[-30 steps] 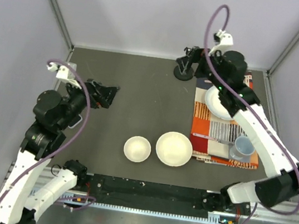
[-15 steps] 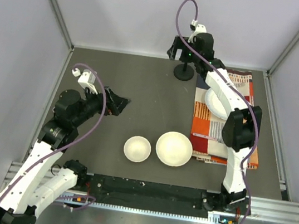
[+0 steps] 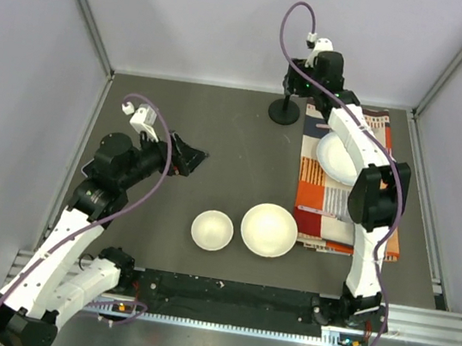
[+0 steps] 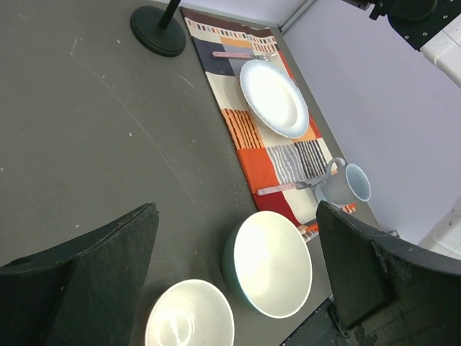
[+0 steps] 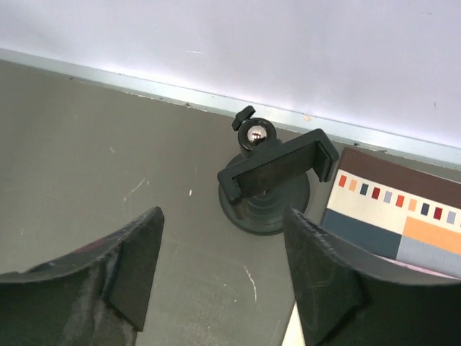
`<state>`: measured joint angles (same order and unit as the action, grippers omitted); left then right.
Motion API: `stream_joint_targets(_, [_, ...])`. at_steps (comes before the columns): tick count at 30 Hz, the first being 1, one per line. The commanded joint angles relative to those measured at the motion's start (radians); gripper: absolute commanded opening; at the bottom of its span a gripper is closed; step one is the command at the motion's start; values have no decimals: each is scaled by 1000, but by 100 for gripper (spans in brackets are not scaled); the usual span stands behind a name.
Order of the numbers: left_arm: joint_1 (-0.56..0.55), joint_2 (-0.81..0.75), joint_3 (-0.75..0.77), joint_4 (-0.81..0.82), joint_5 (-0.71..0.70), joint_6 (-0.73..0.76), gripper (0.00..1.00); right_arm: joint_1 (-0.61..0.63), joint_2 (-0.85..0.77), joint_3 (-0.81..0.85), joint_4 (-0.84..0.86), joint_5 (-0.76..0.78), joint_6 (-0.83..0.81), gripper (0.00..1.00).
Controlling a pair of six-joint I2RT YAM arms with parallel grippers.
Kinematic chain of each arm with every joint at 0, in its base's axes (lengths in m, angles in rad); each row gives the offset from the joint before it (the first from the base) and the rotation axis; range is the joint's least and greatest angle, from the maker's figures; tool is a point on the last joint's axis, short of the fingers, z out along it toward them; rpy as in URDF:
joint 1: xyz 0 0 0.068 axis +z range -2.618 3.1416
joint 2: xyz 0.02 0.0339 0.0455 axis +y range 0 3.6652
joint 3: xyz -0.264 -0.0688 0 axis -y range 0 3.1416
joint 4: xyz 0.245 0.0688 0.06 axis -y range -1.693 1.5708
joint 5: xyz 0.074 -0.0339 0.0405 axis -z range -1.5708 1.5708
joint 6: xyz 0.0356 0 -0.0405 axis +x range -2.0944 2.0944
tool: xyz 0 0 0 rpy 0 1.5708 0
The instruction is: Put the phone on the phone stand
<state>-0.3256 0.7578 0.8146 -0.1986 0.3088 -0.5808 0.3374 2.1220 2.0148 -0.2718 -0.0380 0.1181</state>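
The phone's edge shows at the left of the table, mostly hidden behind my left arm. The black phone stand (image 3: 284, 111) is at the far edge of the table, its round base (image 4: 157, 30) beside the placemat's far corner. Its clamp cradle (image 5: 277, 167) is empty. My right gripper (image 3: 301, 81) hovers just in front of the stand, open, with nothing between its fingers (image 5: 223, 216). My left gripper (image 3: 191, 160) hangs open over the left middle of the table with nothing in it (image 4: 238, 216), far from the stand.
Two white bowls sit near the front: a small one (image 3: 212, 229) and a larger one (image 3: 269, 229). On the right, a striped placemat (image 3: 318, 199) carries a white plate (image 3: 337, 158), a pale blue mug (image 4: 346, 184) and a fork (image 4: 241, 55).
My right arm has folded in, and its gripper has come down to just in front of the stand, jaws narrowing slightly. My left gripper has moved right, toward the table's middle.
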Motion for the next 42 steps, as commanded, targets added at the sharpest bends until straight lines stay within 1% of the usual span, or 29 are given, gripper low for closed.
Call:
stream_joint_targets(1, [-4, 12, -6, 106, 41, -34, 96, -3, 21, -1, 65, -43, -72, 59])
stream_joint_targets(3, [-4, 15, -11, 108, 49, -36, 95, -1, 21, -2, 69, -46, -89, 56])
stream_joint_targets(4, [-4, 15, -12, 108, 49, -34, 95, -1, 21, -7, 71, -51, -97, 52])
stream_joint_targets(13, [-4, 8, -12, 107, 50, -36, 95, 18, 46, 7, 71, 10, -159, 54])
stream_joint_targets(18, [-4, 18, -3, 105, 55, -37, 95, 26, 76, 38, 56, 1, -173, 48])
stream_joint_targets(23, [-4, 21, 3, 105, 59, -45, 94, 38, 102, 61, 52, 35, -195, 47])
stream_joint_targets(27, [-6, 20, 5, 108, 61, -51, 94, 48, 125, 81, 52, 67, -210, 43])
stream_joint_targets(33, [-6, 15, 3, 108, 69, -59, 93, 58, 116, 85, 52, 134, -219, 43])
stream_joint_targets(37, [-6, 8, -6, 110, 65, -59, 93, 58, 87, 75, 48, 153, -219, 43])
stream_joint_targets(42, [-6, 14, -8, 108, 65, -59, 93, 58, 72, 76, 48, 128, -215, 43])
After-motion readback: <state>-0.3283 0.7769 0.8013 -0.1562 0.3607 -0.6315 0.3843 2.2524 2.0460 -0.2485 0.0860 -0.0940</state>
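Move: Just in front of the right hand stands the phone stand; its clamp is about 6 cm ahead, 1 cm to the right and 4 cm below the fingers. The plate lies roughly 8 cm back, 19 cm to the right and 18 cm down from this hand, and the fork 3 cm ahead, 21 cm to the right and equally low. From the left hand the clamp is some 38 cm ahead, 22 cm right and 10 cm lower. Sinking onto the phone stand's clamp, the right hand drops about 7 cm, slowly at first and then faster, edges nearly 2 cm forward, and comes back up a little at the end. Its fingers draw in from wide to a bit under half open while the hand rolls about 15 degrees, left side down, bringing the gap to the clamp's left end; no grip can be made out. ##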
